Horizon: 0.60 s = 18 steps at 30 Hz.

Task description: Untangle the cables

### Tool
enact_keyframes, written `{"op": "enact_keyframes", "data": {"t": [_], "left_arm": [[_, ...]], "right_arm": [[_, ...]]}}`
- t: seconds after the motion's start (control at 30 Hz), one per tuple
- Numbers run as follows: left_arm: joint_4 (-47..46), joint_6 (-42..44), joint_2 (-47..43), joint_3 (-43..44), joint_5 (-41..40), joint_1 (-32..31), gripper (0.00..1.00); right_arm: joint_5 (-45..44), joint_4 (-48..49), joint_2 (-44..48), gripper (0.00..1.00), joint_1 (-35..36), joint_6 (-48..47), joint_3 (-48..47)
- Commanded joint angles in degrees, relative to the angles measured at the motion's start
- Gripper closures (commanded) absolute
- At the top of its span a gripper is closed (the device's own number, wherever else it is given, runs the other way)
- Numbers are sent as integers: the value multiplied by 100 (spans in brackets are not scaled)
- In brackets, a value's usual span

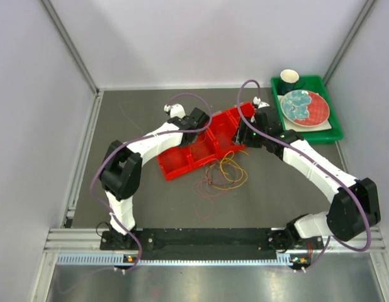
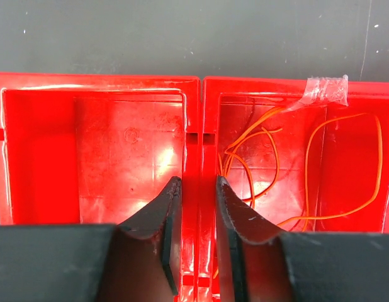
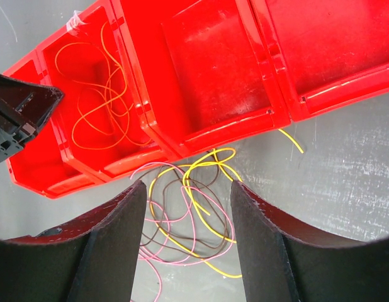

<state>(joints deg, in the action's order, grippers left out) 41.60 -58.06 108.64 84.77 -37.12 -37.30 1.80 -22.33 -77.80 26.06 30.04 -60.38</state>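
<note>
A tangle of thin cables [image 1: 225, 173], yellow, pink and dark brown, lies on the grey table just in front of a row of red bins [image 1: 182, 160]. My right gripper [image 3: 188, 184] hangs open above the tangled cables [image 3: 201, 214], with nothing between its fingers. One orange cable [image 2: 274, 151] lies looped inside a bin. My left gripper [image 2: 197, 179] straddles the joined walls [image 2: 199, 107] between that bin and the empty one beside it. Its jaws are drawn in close against both sides of the walls. From above, the left gripper [image 1: 204, 126] and right gripper [image 1: 243, 134] both hover at the bins.
A green tray [image 1: 320, 135] at the back right holds a red and teal plate [image 1: 304, 107] and a dark cup [image 1: 289, 78]. A scrap of clear tape [image 2: 325, 89] sticks to the rim of the bin with the orange cable. Enclosure walls stand on three sides.
</note>
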Motion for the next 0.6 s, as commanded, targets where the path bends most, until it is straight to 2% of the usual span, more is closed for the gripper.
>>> {"op": "enact_keyframes", "data": {"t": [0.0, 0.27, 0.57], "left_arm": [[-38, 14, -9, 154, -348, 117, 88], [-556, 461, 218, 338, -67, 671, 96], [-882, 1164, 895, 1102, 65, 1102, 94]], "right_arm": [[48, 115, 107, 44, -40, -25, -79], [13, 44, 195, 44, -40, -51, -18], [-110, -61, 292, 44, -40, -60, 96]]}}
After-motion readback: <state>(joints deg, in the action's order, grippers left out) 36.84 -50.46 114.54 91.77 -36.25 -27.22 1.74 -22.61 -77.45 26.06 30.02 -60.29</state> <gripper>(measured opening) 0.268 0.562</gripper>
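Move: The left hand already grips the divider between the red box's two leftmost compartments; the box's middle is about 9 cm right and 3 cm ahead. An orange cable lies in the compartment 6 cm right and 1 cm ahead. Open table lies roughly 13 cm ahead and 22 cm left; the cable tangle is 13 cm back, 16 cm right. From the right hand, the box's middle is about 9 cm ahead, 15 cm left. Forward and to the left, level with the table, the left hand drags the red box by its divider some 7 cm out and 5 cm across, away from the cable tangle. It starts slowly, then quickens, turning barely 5 degrees counter-clockwise while the fingers keep their pinch. ##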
